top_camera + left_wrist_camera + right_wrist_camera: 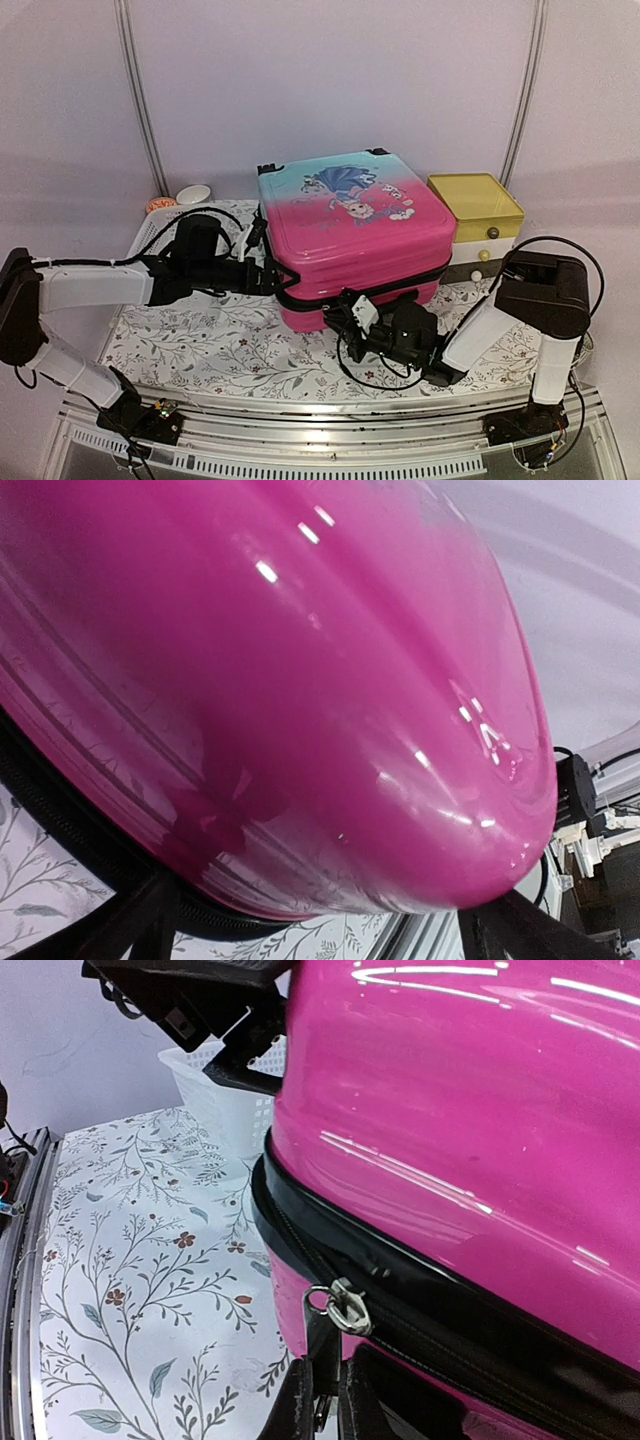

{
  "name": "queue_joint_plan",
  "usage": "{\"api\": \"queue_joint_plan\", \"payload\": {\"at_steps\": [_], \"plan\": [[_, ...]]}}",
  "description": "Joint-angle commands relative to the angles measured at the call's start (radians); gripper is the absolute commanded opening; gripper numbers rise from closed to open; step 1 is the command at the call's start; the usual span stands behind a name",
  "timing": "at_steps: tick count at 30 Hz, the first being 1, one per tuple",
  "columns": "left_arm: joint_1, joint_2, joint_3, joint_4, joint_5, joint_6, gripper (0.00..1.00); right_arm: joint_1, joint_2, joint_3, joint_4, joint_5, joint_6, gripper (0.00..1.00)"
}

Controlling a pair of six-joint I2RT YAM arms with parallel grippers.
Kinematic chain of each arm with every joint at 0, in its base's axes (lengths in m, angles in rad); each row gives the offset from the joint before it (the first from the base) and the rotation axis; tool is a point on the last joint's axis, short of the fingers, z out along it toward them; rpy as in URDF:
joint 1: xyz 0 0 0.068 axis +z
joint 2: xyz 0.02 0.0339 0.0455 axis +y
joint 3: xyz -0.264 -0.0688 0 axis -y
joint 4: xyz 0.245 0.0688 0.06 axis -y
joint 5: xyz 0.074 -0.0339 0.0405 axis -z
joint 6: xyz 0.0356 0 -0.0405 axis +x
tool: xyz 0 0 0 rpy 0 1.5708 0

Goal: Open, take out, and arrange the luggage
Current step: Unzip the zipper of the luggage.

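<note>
The luggage [350, 225], a pink-to-turquoise hard shell with a cartoon print, lies flat on the floral cloth. My left gripper [272, 278] is open wide at its front left corner. In the left wrist view the pink shell [300, 680] fills the frame, with one black finger [135, 925] at each lower corner. My right gripper [345, 303] is at the front side. In the right wrist view its fingers [305, 1405] are shut on the black pull tab [322, 1345] hanging from the silver zipper slider [345, 1305] on the black zipper band [470, 1335].
A white perforated basket [150, 235] stands behind my left arm, left of the luggage. A yellow-topped drawer box [478, 215] stands against the luggage's right side. A small white bowl [193, 193] sits at the back left. The floral cloth [200, 345] covers the table.
</note>
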Motion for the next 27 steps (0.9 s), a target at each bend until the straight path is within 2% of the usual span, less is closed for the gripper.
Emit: {"api": "queue_joint_plan", "payload": {"at_steps": [1, 9, 14, 17, 21, 27], "plan": [[-0.099, 0.045, 0.044, 0.094, 0.053, -0.044, 0.98, 0.082, 0.014, 0.055, 0.054, -0.143, -0.054, 0.01], [-0.115, 0.025, 0.040, 0.042, -0.007, -0.013, 0.98, 0.100, 0.008, 0.057, 0.050, -0.151, -0.083, 0.03], [-0.116, -0.013, 0.020, -0.020, -0.089, 0.029, 0.98, 0.100, -0.009, 0.035, 0.051, -0.143, -0.081, 0.10], [-0.117, -0.067, -0.039, 0.013, -0.114, 0.040, 0.98, 0.100, -0.030, 0.015, 0.055, -0.113, -0.081, 0.18], [-0.121, -0.127, -0.115, 0.072, -0.129, 0.031, 0.98, 0.100, -0.071, -0.022, 0.057, -0.067, -0.079, 0.34], [-0.147, -0.177, -0.177, 0.090, -0.180, 0.038, 0.98, 0.099, -0.153, -0.060, -0.027, -0.025, -0.054, 0.52]]}}
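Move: The shut right fingers hold the luggage's zipper pull, with the slider about 1 cm ahead of and 1 cm above the hand. From this hand, the luggage's left front corner lies some 8 cm left and 2 cm ahead, and the black handle about 10 cm right, 4 cm ahead and slightly lower. From the open left hand, that corner is roughly 2 cm back and 5 cm below, the slider some 7 cm right, 3 cm back and 6 cm below. Leftward and slightly back, the right hand draws the zipper pull a last 1.5 cm or so towards the luggage's left front corner, pauses, then opens about halfway and lets go. It backs off some 4 cm, rising 3 cm late on and turning slightly counter-clockwise. The left hand, at first still braced on the corner, eases about 1 cm right, holds, then draws back some 3.5 cm off it, fingers staying wide. ##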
